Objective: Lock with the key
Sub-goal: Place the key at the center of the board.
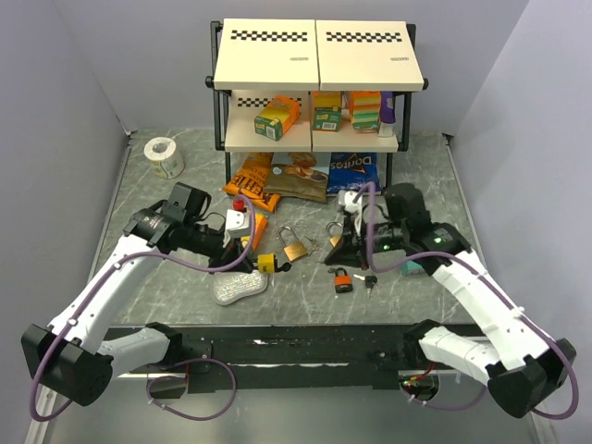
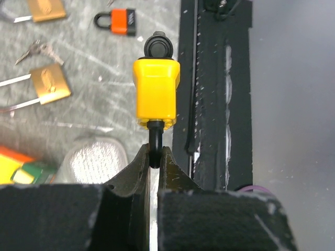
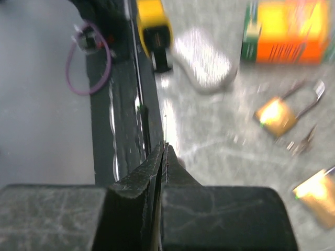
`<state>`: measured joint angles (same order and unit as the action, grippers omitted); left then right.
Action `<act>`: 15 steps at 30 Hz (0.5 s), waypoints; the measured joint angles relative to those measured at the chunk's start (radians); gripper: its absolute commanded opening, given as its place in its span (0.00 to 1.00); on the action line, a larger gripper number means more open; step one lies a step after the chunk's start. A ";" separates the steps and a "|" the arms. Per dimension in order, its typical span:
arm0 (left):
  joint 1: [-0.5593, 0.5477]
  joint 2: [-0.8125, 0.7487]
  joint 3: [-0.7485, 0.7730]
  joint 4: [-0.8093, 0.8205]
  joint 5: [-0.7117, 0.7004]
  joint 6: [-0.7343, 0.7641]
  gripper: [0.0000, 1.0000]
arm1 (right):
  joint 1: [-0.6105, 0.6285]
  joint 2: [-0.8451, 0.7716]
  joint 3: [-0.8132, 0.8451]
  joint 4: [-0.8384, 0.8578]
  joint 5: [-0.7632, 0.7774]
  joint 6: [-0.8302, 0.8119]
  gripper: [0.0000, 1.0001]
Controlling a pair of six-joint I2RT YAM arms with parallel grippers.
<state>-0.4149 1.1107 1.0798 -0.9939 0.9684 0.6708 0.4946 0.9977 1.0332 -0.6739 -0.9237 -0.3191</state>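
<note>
A yellow padlock hangs in front of my left gripper, which is shut on its black shackle. A black key head sticks out of the lock's far end. From above, the yellow padlock is well above the table, left of centre, at the tip of the left gripper. My right gripper is shut with nothing between its fingers, a short way right of the lock. Its wrist view is blurred and shows the yellow padlock ahead of the closed right gripper.
A brass padlock and an orange padlock with a key lie between the arms. A silvery packet sits near the left gripper. Snack bags and a two-level shelf stand behind. A tape roll is at back left.
</note>
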 measured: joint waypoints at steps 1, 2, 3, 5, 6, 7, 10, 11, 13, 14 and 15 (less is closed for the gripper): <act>0.013 0.002 -0.005 -0.005 -0.003 0.008 0.01 | 0.000 0.006 -0.038 0.007 0.013 -0.002 0.00; 0.022 0.002 -0.009 -0.007 -0.005 0.012 0.01 | 0.001 0.016 -0.071 0.011 0.025 -0.003 0.00; 0.034 0.003 -0.013 -0.008 -0.006 0.016 0.01 | 0.004 0.035 -0.110 0.019 0.041 -0.005 0.00; 0.051 0.006 -0.020 -0.002 -0.006 0.016 0.01 | 0.013 0.097 -0.186 0.055 0.076 -0.002 0.00; 0.055 0.007 -0.026 0.003 -0.007 0.016 0.01 | 0.019 0.133 -0.216 0.069 0.095 0.002 0.00; 0.058 0.007 -0.034 0.010 -0.007 0.013 0.01 | 0.025 0.171 -0.239 0.084 0.112 0.008 0.00; 0.058 0.006 -0.066 0.030 -0.008 -0.001 0.01 | 0.053 0.275 -0.256 0.130 0.143 0.022 0.00; 0.058 0.006 -0.077 0.034 -0.011 -0.004 0.01 | 0.061 0.312 -0.248 0.140 0.146 0.024 0.00; 0.058 0.006 -0.092 0.040 -0.019 -0.009 0.01 | 0.071 0.393 -0.208 0.140 0.145 0.036 0.00; 0.058 0.006 -0.098 0.044 -0.024 -0.011 0.01 | 0.075 0.439 -0.178 0.138 0.143 0.039 0.00; 0.058 0.006 -0.100 0.047 -0.026 -0.011 0.01 | 0.076 0.486 -0.146 0.138 0.141 0.042 0.00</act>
<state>-0.3565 1.1164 0.9794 -0.9470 0.9421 0.6598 0.5705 1.4834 0.8871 -0.5354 -0.7826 -0.2771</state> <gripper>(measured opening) 0.060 0.009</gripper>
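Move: Some 23 cm below the right hand, about 3 cm ahead and 3 cm left, is the bare marble its key is being taken to. The orange padlock lies 3 cm ahead of that hand and 3 cm to its right, and the black key as far ahead but 9 cm right. The brass padlock is about 11 cm ahead and 9 cm left, all down on the table. From the left hand, the bare spot lies roughly 14 cm right, 3 cm ahead and 19 cm below. Dropping fast, then slowing, the right hand carries the key it already pinches about 17 cm down towards the bare marble beside the orange padlock, easing 2 cm forward and left only near the end. Its wrist turns some 30 degrees, rolling as the fingers tip more steeply down, still shut. The left hand keeps its hold on the yellow padlock and sinks about 3 cm, edging slightly left and forward. ##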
